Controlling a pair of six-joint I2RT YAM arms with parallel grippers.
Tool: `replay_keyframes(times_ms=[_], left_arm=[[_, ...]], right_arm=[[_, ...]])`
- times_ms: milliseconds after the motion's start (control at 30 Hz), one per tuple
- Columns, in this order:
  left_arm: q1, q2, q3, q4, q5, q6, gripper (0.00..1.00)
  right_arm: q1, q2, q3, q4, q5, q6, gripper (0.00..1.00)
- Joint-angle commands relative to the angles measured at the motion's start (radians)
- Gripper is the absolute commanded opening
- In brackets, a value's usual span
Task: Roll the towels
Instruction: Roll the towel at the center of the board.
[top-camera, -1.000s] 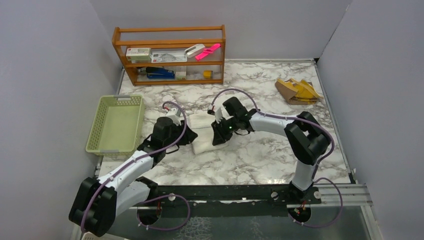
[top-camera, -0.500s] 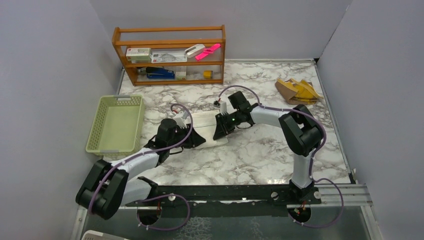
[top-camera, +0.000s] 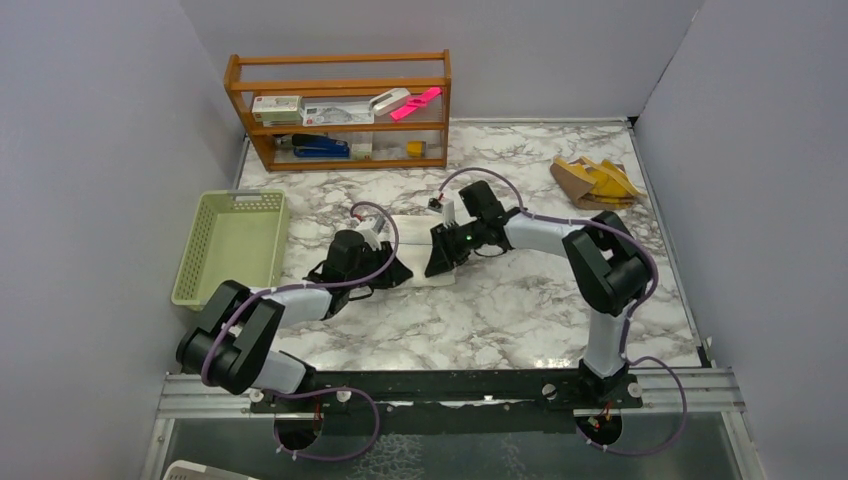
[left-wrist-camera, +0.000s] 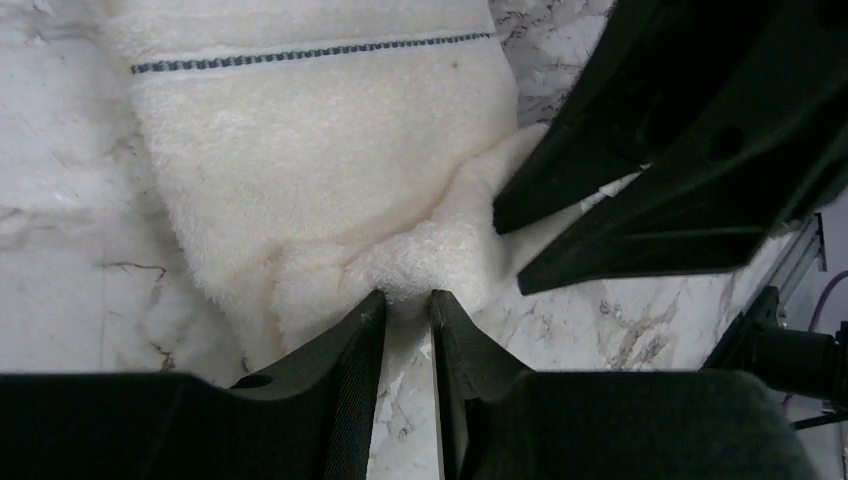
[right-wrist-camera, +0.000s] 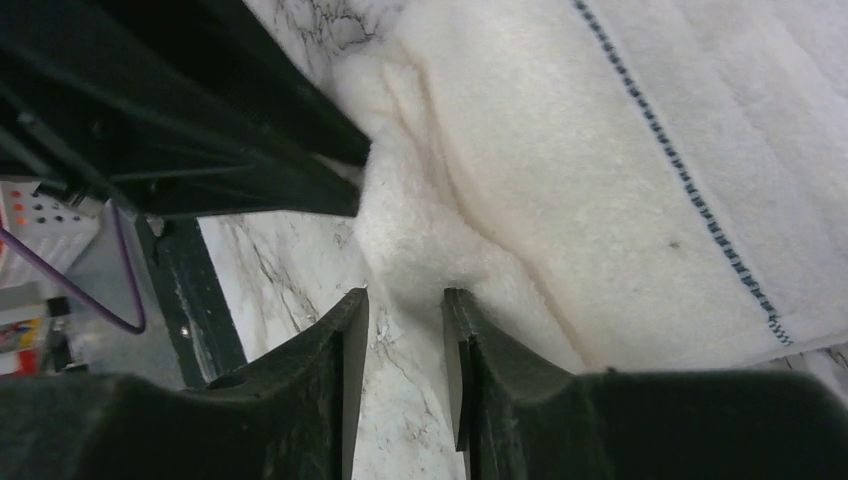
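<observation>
A white towel with a thin blue stripe lies on the marble between my two grippers, its near edge bunched up. My left gripper is shut on a fold of that edge of the white towel. My right gripper faces it from the other side. Its jaws are parted, and the edge of the white towel sits loose at their tips. The two grippers' fingers nearly meet. A mustard-yellow and tan towel lies crumpled at the back right, far from both arms.
A pale green basket stands at the left edge of the table. A wooden shelf with small items lines the back wall. Grey walls enclose the left, back and right sides.
Both grippers moved the white towel a little toward the back. The left arm has stretched out low over the table. The right jaws have parted.
</observation>
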Motion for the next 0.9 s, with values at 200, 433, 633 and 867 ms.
replay_keyframes(times_ms=[200,433,633,867], left_arm=[[0.010,0.065,0.062,-0.110,-0.161,0.112,0.26],[0.017,0.103,0.094,-0.130,-0.149,0.128,0.26],[0.022,0.119,0.108,-0.132,-0.132,0.131,0.26],[0.029,0.124,0.110,-0.137,-0.120,0.134,0.26]], right_arm=[[0.235,-0.488,-0.385,0.458,0.485,-0.518,0.53],[0.342,-0.456,-0.502,0.648,0.554,-0.803,0.64],[0.365,-0.326,-0.426,0.617,0.648,-0.926,0.63],[0.365,-0.225,-0.366,0.587,0.710,-0.970,0.60]])
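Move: The left fingers are on the towel's rolled near edge; the roll's middle is about 3 cm to their right, 1 cm ahead and 1 cm below. For the right hand, fingers also at the roll, that middle is about 1 cm to the left, level ahead, 1 cm below. The towel's dark stripe lies some 7 cm ahead and 2 cm right of the left hand; the green basket stands about 35 cm left of that hand and 6 cm farther out. The left fingers keep their hold on the rolled edge and push it forward about 3.5 cm, slowing to a stop. The right hand comes free of the roll, opening wide as it rises some 7.5 cm and draws back 6, then swings down and forward to just above its old height, a little farther left. It rolls roughly 75 degrees about its fingers, which still slant left and down, now spread by the near edge. ##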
